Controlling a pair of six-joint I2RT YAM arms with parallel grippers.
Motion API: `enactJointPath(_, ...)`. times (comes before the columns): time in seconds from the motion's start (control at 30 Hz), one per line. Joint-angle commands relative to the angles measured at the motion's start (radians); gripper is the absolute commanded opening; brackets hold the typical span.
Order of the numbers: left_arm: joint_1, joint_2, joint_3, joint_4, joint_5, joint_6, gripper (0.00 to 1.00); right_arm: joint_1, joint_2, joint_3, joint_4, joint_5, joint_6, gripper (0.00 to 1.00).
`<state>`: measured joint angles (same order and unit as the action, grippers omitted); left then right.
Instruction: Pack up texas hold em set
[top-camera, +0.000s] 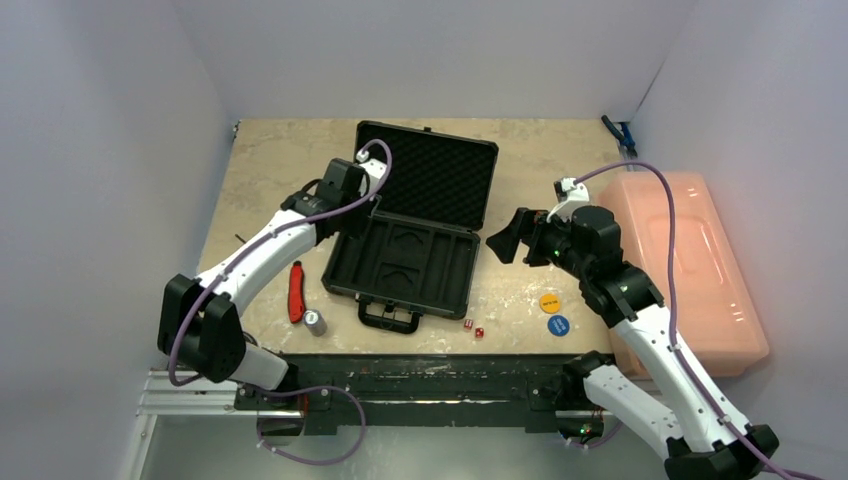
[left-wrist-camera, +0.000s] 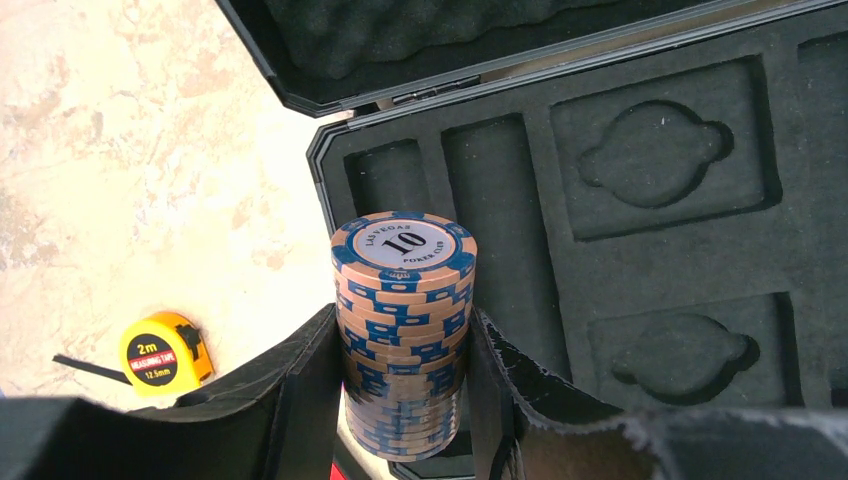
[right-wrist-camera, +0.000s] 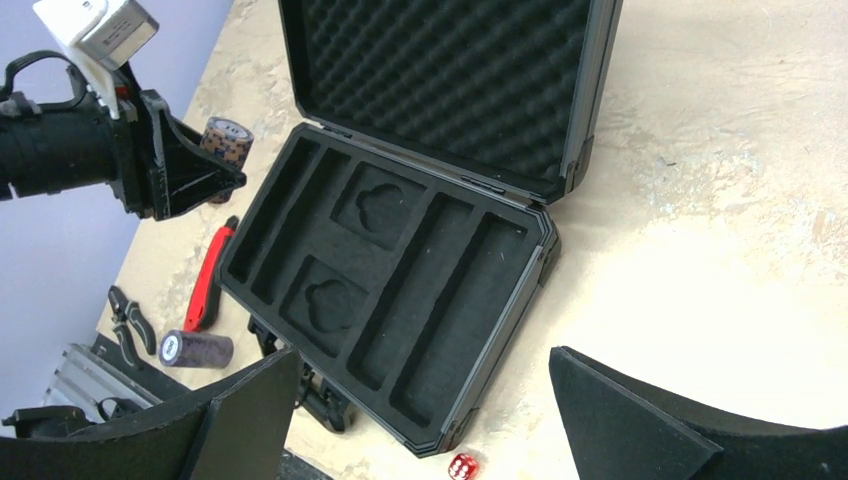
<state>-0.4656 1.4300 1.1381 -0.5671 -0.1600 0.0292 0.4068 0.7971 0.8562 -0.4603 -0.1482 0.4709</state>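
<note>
The black briefcase lies open mid-table, foam lid back, moulded tray empty. My left gripper is shut on a tall stack of peach-and-blue "10" chips, held just off the tray's left edge; the stack also shows in the right wrist view. A second, dark chip stack stands upright left of the handle. Two red dice sit by the case's front right corner, with a yellow disc and a blue disc farther right. My right gripper hangs open right of the case, nothing between its fingers.
A red-handled knife lies left of the case. A yellow tape measure and black pliers sit near the table's left side. The large pink bin fills the right edge, a blue clamp behind it.
</note>
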Motion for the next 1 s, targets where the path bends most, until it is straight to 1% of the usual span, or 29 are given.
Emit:
enactJointPath(0.0, 0.025, 0.057, 0.127, -0.047, 0.045, 0.016, 0.0, 0.001, -0.01, 0.018, -0.001, 0.022, -0.02, 0.99)
enactJointPath(0.13, 0.035, 0.138, 0.183, -0.104, 0.041, -0.006, 0.0, 0.003, -0.016, 0.02, -0.005, 0.03, -0.022, 0.99)
enactJointPath(0.37, 0.067, 0.191, 0.193, -0.096, -0.007, -0.07, 0.0, 0.002, -0.029, 0.012, -0.014, 0.036, -0.024, 0.99)
enactJointPath(0.7, 0.068, 0.295, 0.244, -0.098, -0.044, -0.133, 0.0, 0.002, -0.03, 0.014, -0.01, 0.036, -0.023, 0.99)
enactJointPath(0.97, 0.068, 0.329, 0.247, -0.096, -0.089, -0.177, 0.0, 0.002, -0.033, 0.014, -0.02, 0.042, -0.023, 0.99)
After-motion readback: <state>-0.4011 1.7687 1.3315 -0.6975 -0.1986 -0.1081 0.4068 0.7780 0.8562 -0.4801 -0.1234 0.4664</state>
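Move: The left hand grips the chip stack with the case's left slot right underneath: the slot's middle is about 1 cm back, level sideways and 11 cm down, and its far end is 8 cm ahead and 2 cm right. The second slot lies 2 cm back and 5 cm right; on the table some 14 cm down, the tape measure is 17 cm left and 2 cm ahead, the red knife 12 cm left and 10 cm back. From the right hand the left slot is about 33 cm left, 8 cm ahead, 21 cm down. The left hand lowers the chip stack about 6.5 cm towards the far half of the case's left slot, easing some 3 cm forward as it sinks and drifting slightly left midway. Its wrist tips the fingers about 15 degrees steeper and turns roughly 10 degrees counter-clockwise, bringing the hand square to the case, while the fingers keep their hold on the stack. ##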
